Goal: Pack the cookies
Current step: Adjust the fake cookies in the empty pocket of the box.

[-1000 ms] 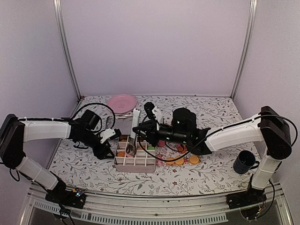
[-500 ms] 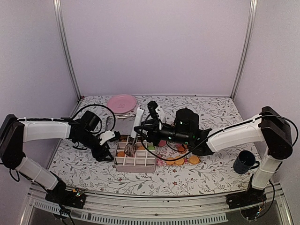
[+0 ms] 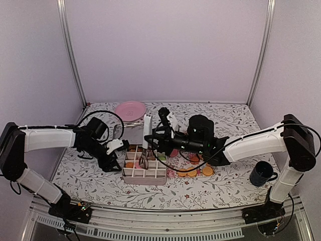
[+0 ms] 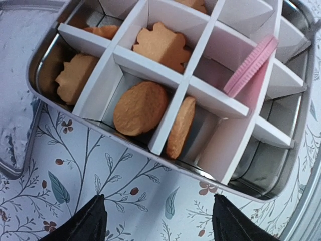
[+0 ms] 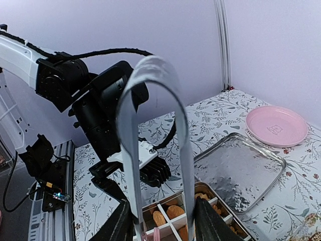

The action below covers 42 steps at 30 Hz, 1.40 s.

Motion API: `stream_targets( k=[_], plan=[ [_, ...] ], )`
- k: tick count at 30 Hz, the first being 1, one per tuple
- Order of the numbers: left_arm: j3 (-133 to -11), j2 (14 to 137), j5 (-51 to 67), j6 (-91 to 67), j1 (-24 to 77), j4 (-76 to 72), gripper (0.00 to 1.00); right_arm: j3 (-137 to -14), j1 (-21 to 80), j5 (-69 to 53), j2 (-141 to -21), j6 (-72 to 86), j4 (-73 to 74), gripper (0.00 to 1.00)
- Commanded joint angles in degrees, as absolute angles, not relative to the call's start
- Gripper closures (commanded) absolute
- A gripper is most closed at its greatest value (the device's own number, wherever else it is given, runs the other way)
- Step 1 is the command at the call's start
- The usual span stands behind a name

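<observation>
The cookies lie in two places. Several golden ones (image 4: 140, 108) fill the white-divided tin (image 4: 210, 176), and a pink cookie (image 4: 251, 65) leans on a divider. More cookies (image 3: 206, 171) lie loose on the cloth right of the tin (image 3: 144, 176). My right gripper (image 3: 156, 134) is shut on metal tongs (image 5: 150, 75). Their tips (image 3: 143, 161) hang spread over the tin, and I see no cookie between them. My left gripper (image 4: 158, 208) is open and empty on the cloth beside the tin's left side (image 3: 116, 153).
The tin's shiny lid (image 5: 241, 170) lies behind the tin, with a pink plate (image 5: 277, 125) farther back near the wall. A dark mug (image 3: 262, 173) stands at the right by the right arm's base. Black cables loop around both arms.
The tongs have spread wider and shifted slightly right over the tin as the right gripper's jaws eased apart. The left gripper has barely moved.
</observation>
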State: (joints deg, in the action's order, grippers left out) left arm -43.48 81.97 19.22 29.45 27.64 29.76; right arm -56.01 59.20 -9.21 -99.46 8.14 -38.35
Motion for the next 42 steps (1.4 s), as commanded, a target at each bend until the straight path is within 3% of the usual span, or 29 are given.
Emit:
stream_targets(
  k=[1,6,23,32,42],
  plan=[
    [-44.99,81.09,19.66,30.23,28.08,30.67,0.27,-57.40,59.41,-7.74,-95.54,7.41,-39.98,0.58],
    [-45.25,81.04,19.38,30.09,28.13,30.59,0.28,-58.21,59.49,-8.63,-95.71,7.15,-39.77,0.64],
    [-45.71,80.54,24.08,28.20,22.14,31.46,0.28,-66.48,61.49,-10.00,-105.73,6.49,-41.83,0.70],
    [-46.09,80.63,24.72,28.32,17.76,31.89,0.29,-70.63,64.90,-4.49,-108.90,1.07,-37.24,0.76],
    [-45.80,79.54,23.84,28.31,17.38,31.99,0.30,-73.53,68.41,8.07,-109.53,-0.77,-32.27,0.95]
  ],
)
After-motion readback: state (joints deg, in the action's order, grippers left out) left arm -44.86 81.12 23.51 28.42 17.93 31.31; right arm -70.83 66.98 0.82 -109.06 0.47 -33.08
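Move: The pink cookie stands on edge, leaning on a divider in the box's middle column. It lies about 6 cm left of my right hand and 1 cm back, some 19 cm below; that hand still grips the tongs, tips down. The flower cookie is in the pocket some 6 cm farther out than it; the round cookie is about 5 cm farther out and 6 cm left of it. From my left hand the pink cookie is about 10 cm to the right and 1 cm ahead. I lift the tongs 2–3 cm with my right hand, then carry them about 7 cm left and lower them again, easing slightly back, and squeeze their arms together so that the tips come onto the pink cookie. Meanwhile my open left hand backs off from the box, about 3 cm left and 2.5 cm forward, turning some 10 degrees counter-clockwise. ##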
